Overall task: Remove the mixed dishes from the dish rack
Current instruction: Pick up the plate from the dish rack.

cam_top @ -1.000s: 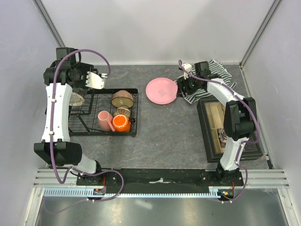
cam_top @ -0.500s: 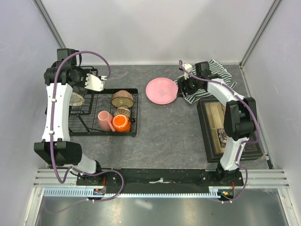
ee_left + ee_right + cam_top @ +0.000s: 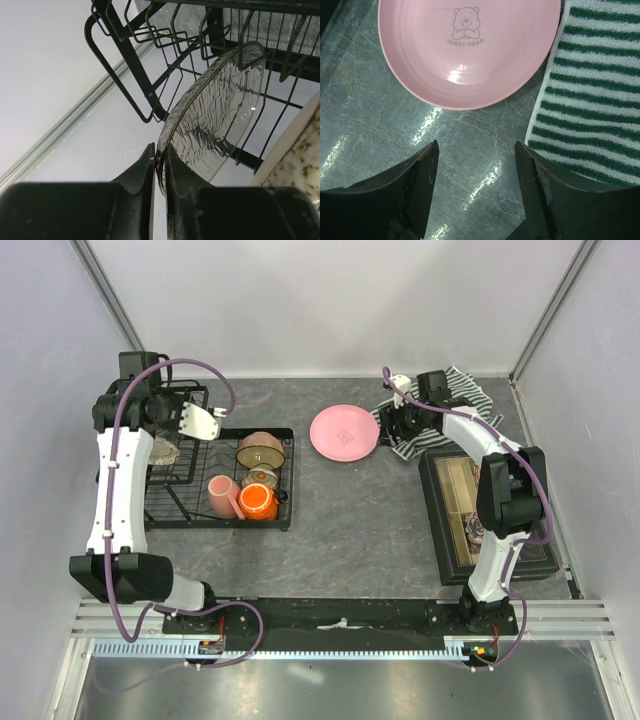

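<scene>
The black wire dish rack point(image 3: 220, 485) point(image 3: 145, 75) stands at the left. It holds a tan-brown bowl point(image 3: 262, 448), a small floral bowl point(image 3: 260, 478), an orange mug point(image 3: 258, 501) and a pink mug point(image 3: 220, 496). A clear patterned oval dish point(image 3: 162, 450) point(image 3: 220, 120) leans on edge in the rack's left section. My left gripper point(image 3: 168, 436) point(image 3: 161, 160) is shut on that dish's upper rim. The pink plate point(image 3: 344, 432) point(image 3: 470, 45) lies flat on the table. My right gripper point(image 3: 392, 425) point(image 3: 476, 170) hangs open just beside the plate, with nothing in it.
A green-striped towel point(image 3: 445, 415) point(image 3: 600, 100) lies right of the plate under the right wrist. A dark compartmented box point(image 3: 480, 510) sits at the right. A pale speckled edge point(image 3: 295, 160) shows beside the glass dish. White walls close the table on three sides.
My left gripper has closed from open onto the oval dish's rim, and its wrist has shifted a little. The right arm and the plate have not moved.
</scene>
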Robot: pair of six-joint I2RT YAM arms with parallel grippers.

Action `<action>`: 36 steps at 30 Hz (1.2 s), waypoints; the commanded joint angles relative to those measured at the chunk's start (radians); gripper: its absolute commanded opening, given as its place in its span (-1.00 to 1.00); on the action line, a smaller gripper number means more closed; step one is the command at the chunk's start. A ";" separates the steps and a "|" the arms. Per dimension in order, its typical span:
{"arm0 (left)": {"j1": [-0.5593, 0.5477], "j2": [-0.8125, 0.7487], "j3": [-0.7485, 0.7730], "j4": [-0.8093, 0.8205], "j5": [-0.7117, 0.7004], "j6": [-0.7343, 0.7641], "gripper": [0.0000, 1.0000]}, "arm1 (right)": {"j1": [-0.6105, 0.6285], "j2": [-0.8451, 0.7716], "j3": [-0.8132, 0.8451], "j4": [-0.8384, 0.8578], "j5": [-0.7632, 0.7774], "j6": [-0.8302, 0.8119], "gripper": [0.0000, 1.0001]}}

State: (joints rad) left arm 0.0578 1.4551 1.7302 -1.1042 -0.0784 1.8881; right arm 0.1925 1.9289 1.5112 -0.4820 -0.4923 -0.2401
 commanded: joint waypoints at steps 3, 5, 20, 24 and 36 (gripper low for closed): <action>0.002 -0.059 -0.021 0.086 0.045 0.058 -0.97 | -0.005 -0.008 -0.011 0.026 -0.029 -0.016 0.39; 0.004 -0.068 -0.020 0.101 0.052 0.063 -0.97 | -0.007 -0.008 -0.013 0.028 -0.029 -0.016 0.39; 0.004 -0.116 0.057 0.138 0.121 0.030 -0.97 | -0.013 -0.005 -0.016 0.026 -0.032 -0.015 0.40; 0.002 -0.114 0.146 0.142 0.178 -0.043 -0.97 | -0.015 -0.010 -0.014 0.026 -0.037 -0.008 0.40; 0.002 -0.137 0.250 0.219 0.362 -0.487 -0.97 | -0.011 -0.096 0.044 0.023 -0.077 0.050 0.40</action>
State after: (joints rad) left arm 0.0605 1.3552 1.9266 -0.9546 0.1505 1.6360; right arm 0.1829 1.9247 1.4986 -0.4801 -0.5171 -0.2169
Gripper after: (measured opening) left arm 0.136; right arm 0.697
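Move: The clear glass plate stands on edge in the rack's upper tier, its left upper rim already pinched by the left hand; its middle lies roughly 5 cm to the right, 1 cm ahead and 6 cm below. The speckled bowl sits about 5 cm back, 5 cm right and 9 cm down from the hand. The brown bowl on the lower tier is some 3 cm ahead, 22 cm right and 27 cm below. From the right hand, the glass plate lies about 47 cm left, 5 cm back and 15 cm higher. The glass plate, still pinched at its rim, is drawn up out of the upper tier by the left arm, about 13 cm: slowly for the first 4 cm, then much faster, drifting nearly 4 cm left towards the end. As it rises the wrist swings the fingers up by some 25 degrees towards level and rolls the hand's left side down, most of that late; the grip keeps its width. ##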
